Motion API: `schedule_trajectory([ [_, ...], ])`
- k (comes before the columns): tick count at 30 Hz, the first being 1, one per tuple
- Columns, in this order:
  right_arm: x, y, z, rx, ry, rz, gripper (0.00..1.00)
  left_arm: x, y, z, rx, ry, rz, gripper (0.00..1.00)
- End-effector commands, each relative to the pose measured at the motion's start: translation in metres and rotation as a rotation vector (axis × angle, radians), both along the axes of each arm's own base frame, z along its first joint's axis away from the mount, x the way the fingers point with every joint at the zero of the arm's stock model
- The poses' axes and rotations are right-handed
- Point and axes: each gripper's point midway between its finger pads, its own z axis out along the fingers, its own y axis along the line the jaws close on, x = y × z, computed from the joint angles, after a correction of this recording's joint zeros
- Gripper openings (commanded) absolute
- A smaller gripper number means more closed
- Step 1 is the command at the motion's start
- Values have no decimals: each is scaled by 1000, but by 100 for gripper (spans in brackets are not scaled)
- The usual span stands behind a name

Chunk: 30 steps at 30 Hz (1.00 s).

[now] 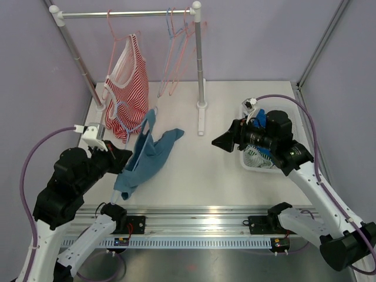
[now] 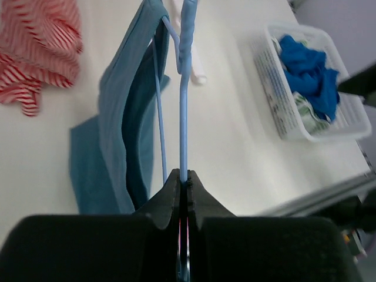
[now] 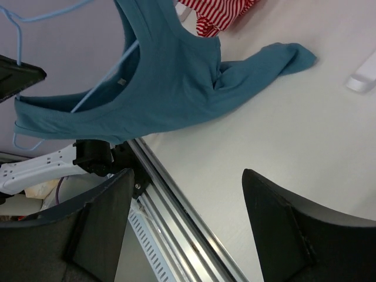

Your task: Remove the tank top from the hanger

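Note:
A teal tank top (image 1: 147, 153) hangs on a light blue wire hanger (image 1: 122, 115), tilted above the table's left side, with one end trailing on the surface. My left gripper (image 1: 120, 156) is shut on the hanger; in the left wrist view its jaws (image 2: 185, 176) pinch the wire of the hanger (image 2: 183, 106), with the tank top (image 2: 117, 117) draped to the left. My right gripper (image 1: 221, 142) hovers open to the right of the garment, apart from it. The right wrist view shows the tank top (image 3: 170, 88) and the hanger (image 3: 20, 26) beyond my right gripper (image 3: 188, 182), with nothing between its fingers.
A red-striped top (image 1: 126, 82) hangs from the clothes rail (image 1: 129, 13) at the back left. Several bare hangers (image 1: 176, 47) hang near the rail's right post (image 1: 201, 88). A white basket (image 1: 252, 167) of blue clothes stands at the right, under my right arm.

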Motion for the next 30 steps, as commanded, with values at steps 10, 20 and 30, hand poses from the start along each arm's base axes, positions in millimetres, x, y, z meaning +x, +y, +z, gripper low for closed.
schedule_trajectory([
  [10,9,85,-1,-3,-206,-101,79,-64,-80,-18,-215,26,-584,0],
  [20,19,101,-43,-203,-186,-176,69,-51,-88,-28,-247,34,-574,0],
  [30,36,101,-59,-286,-216,-226,0,-50,-91,-28,-250,21,-599,0],
])
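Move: The teal tank top's upper strap, on the far shoulder of the blue hanger, lies about 24 cm left of the open right hand, 13 cm farther out and some 6 cm lower. The striped tank top hangs about 11 cm left of that strap and 9 cm beyond it; the rack's right foot is on the table some 10 cm ahead of the right hand and 5 cm left. From the left hand, already gripping the hanger, the right gripper is roughly 31 cm right and 3 cm ahead, and the strap 16 cm ahead, 7 cm right and 8 cm lower. Keeping its grip on the blue hanger, the left hand brings the teal tank top towards the right hand, going right, back and down, about 11 cm in all, while swinging some 30 degrees clockwise so the hanger's far shoulder sweeps across, then nearly stops. The right hand reaches about 10 cm left to meet it, then sinks nearly 9 cm with its fingers tipping downward, and closes to pinch the strap cloth at the hanger's shoulder. ##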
